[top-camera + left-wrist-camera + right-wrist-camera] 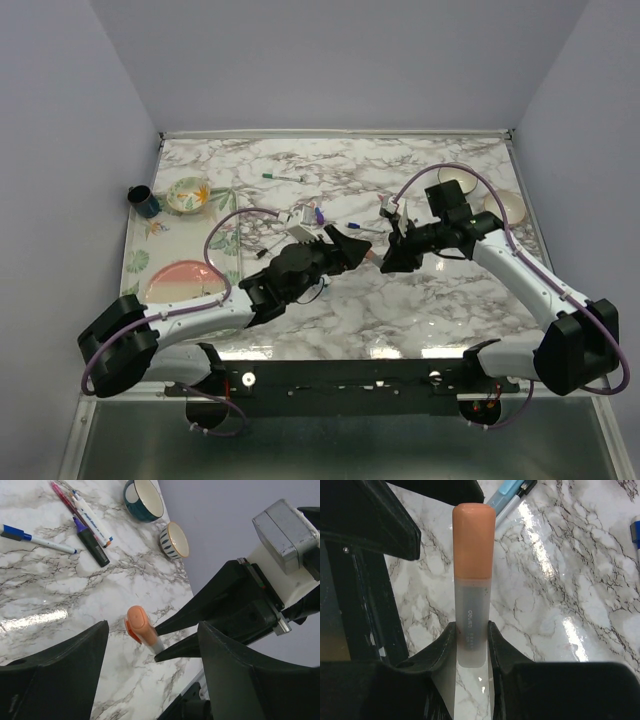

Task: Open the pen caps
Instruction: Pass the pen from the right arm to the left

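Observation:
My right gripper (pixel 472 630) is shut on the grey translucent body of a highlighter pen (pixel 472 615), which points away from it with its orange pen cap (pixel 473 537) on. In the left wrist view that orange cap (pixel 138 624) sits between the two fingers of my left gripper (pixel 152 630), with a gap on each side. The left gripper is open and touches nothing. From above, the left gripper (pixel 355 245) and right gripper (pixel 390 262) meet tip to tip over the middle of the table.
Loose pens lie on the marble: a blue-capped one (pixel 30 537), a black and purple highlighter (pixel 92 542), a pink pen (pixel 67 500). A teal bowl (pixel 144 499) and a striped bowl (pixel 175 540) stand behind. A pink plate (pixel 185 282), floral bowl (pixel 188 195) and mug (pixel 143 201) sit left.

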Robot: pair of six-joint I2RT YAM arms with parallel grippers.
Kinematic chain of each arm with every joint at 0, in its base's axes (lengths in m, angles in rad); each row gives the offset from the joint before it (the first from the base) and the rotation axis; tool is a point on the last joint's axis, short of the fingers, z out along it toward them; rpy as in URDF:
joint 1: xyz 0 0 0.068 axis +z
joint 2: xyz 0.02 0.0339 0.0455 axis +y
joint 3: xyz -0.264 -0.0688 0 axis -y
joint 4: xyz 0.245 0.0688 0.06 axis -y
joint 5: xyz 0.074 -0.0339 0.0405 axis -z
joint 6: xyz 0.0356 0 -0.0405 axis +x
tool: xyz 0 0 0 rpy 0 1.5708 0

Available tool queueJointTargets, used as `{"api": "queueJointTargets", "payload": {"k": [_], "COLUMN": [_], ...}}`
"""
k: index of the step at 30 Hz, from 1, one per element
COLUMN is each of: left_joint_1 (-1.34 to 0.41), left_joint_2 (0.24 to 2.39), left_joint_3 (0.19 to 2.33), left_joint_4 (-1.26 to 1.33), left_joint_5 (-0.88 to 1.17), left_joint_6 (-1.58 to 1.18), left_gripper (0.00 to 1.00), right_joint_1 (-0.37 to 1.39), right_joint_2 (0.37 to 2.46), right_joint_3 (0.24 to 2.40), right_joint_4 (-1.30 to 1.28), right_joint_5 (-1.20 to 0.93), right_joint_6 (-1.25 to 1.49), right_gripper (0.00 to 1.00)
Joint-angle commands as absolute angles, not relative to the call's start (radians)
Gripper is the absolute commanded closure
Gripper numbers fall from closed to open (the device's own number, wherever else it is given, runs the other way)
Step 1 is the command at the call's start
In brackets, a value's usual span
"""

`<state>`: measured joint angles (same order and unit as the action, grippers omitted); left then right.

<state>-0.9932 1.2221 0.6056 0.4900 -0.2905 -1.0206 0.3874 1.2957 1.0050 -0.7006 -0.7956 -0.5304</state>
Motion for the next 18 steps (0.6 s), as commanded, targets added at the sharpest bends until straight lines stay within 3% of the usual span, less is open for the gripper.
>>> {"api": "queueJointTargets", "payload": {"k": [1, 14, 17, 18], "left_joint_1": [-1.040, -1.068, -1.069, -1.072], "left_joint_2": [1.284, 1.402, 1.423, 1.427], "left_joint_3": [0.678, 0.779, 0.799, 0.801], "left_joint_4": [0.456, 0.316, 0.334, 0.345], "left_joint_5": [-0.474, -0.571, -0.549, -0.540], "left_joint_6": [-1.072, -1.141, -1.118, -1.112], "left_gripper": [0.26, 0.58, 0.79, 0.90], "right_joint_1": [0.393, 0.391, 0.393, 0.391], "right_joint_2": [1.292, 1.284, 1.278, 1.279], "right_joint_3": [0.996, 0.989, 0.986, 0.986], "right_joint_4": [-0.673, -0.660, -0.661, -0.661], "right_joint_5": [-0.781, -0.769, -0.776, -0.779], "right_joint_6": [-0.517, -0.512, -0.523, -0.526], "right_gripper": [0.99, 0.99, 0.99, 0.99]}}
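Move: The orange cap of the pen in the right hand sits just off the left hand's open fingers: about 2 cm ahead, 2 cm right and 2 cm lower. From the right hand it is about 4 cm left, 4 cm up and 1 cm ahead. Some 16 cm below the left hand, the blue marker lies 11 cm ahead and 3 cm right, the black highlighter 11 cm ahead and 13 cm right. The left hand eases some 4 cm forward, right and down, pinching the orange cap while the right holds still. ##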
